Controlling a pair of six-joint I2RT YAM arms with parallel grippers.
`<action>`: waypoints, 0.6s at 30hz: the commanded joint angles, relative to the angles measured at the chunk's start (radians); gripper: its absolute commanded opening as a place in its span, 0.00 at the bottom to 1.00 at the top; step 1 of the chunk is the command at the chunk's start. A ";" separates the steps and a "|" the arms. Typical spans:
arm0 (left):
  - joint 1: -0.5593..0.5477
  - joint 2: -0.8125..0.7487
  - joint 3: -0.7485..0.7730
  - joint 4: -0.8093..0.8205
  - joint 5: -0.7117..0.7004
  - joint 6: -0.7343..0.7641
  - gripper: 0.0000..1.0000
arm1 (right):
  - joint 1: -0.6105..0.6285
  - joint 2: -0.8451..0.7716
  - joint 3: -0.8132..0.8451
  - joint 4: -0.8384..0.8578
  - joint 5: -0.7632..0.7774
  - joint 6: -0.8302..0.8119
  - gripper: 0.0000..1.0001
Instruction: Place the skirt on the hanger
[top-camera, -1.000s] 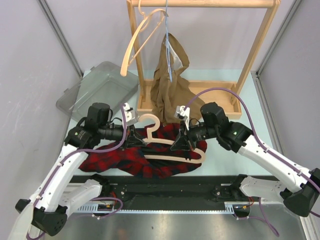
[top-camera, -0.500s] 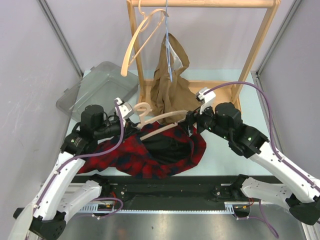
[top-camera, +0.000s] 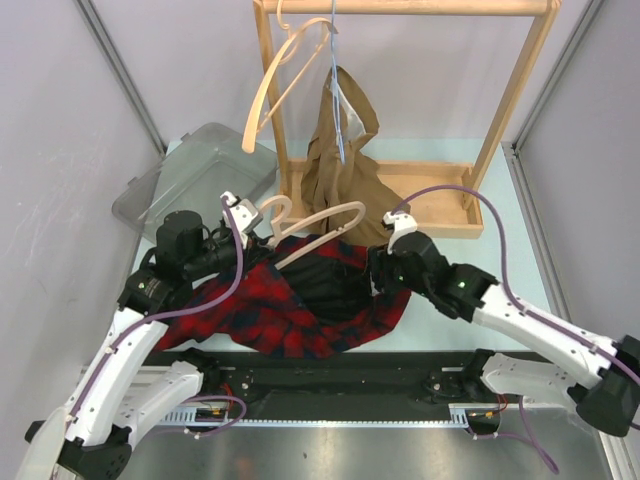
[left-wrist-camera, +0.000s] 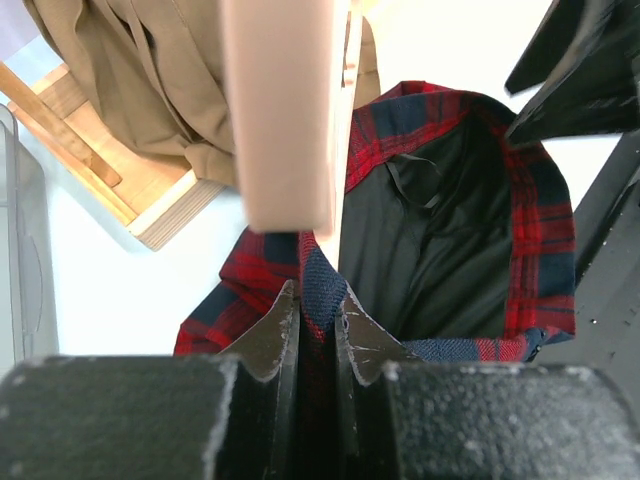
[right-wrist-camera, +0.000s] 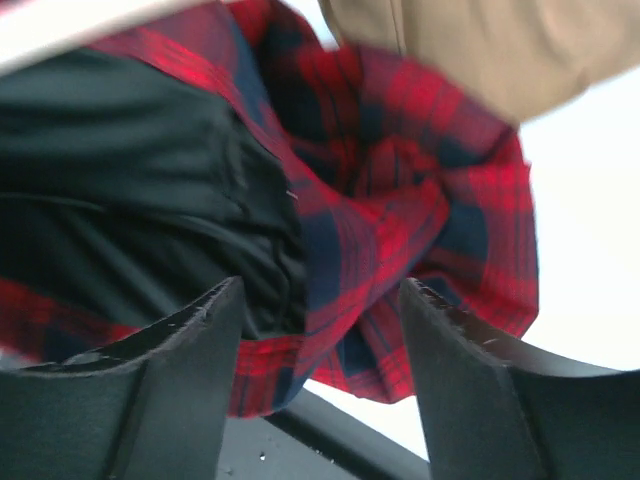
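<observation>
The red and navy plaid skirt (top-camera: 290, 320) lies bunched at the table's near middle, its black lining (left-wrist-camera: 450, 230) facing up. My left gripper (top-camera: 262, 256) is shut on the waistband (left-wrist-camera: 318, 270) and holds that edge off the table. The pale wooden hanger (top-camera: 318, 224) slants upward just above those jaws, and its blurred arm (left-wrist-camera: 280, 110) fills the top middle of the left wrist view. Whether the jaws also pinch the hanger I cannot tell. My right gripper (top-camera: 378, 272) hovers open over the skirt's right side (right-wrist-camera: 400, 200), with nothing between its fingers (right-wrist-camera: 190, 370).
A wooden clothes rack (top-camera: 505, 100) stands at the back with a tan garment (top-camera: 335, 170) hanging from it and another pale hanger (top-camera: 285, 70) on its rail. A clear plastic bin (top-camera: 195, 175) sits at the back left. A black rail (top-camera: 330, 370) runs along the near edge.
My right gripper has opened, let go of the hanger and come down over the skirt's right side. My left gripper has turned, and the hanger now slants up.
</observation>
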 joint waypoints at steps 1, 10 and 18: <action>0.006 -0.023 0.059 0.058 -0.019 -0.003 0.00 | 0.016 0.079 -0.018 0.057 0.078 0.096 0.62; 0.006 -0.034 0.073 0.026 -0.001 0.008 0.00 | -0.065 0.096 -0.018 0.070 0.195 0.143 0.00; 0.006 -0.067 0.087 -0.028 0.131 0.040 0.00 | -0.309 0.165 0.079 0.183 0.056 0.031 0.00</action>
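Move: The right side of the skirt's open waist lies about 4 cm below the open right gripper and barely 1 cm ahead. From that gripper, the middle of the held wooden hanger is some 11 cm left, 5 cm ahead and 8 cm higher; the brown garment on the rack hangs about 15 cm ahead and 5 cm left. The left gripper has that waist edge roughly 20 cm to its right, about level fore and aft, some 12 cm lower. Lower the right gripper about 4 cm onto the skirt's right waist edge and shut its fingers on the cloth, then pull the edge some 6 cm forward and 4 cm right, rising slightly, while turning the hand about 20 degrees clockwise. Keep the left gripper's pinch on the cloth beside the hanger, and late on ease it up and back a couple of centimetres. ##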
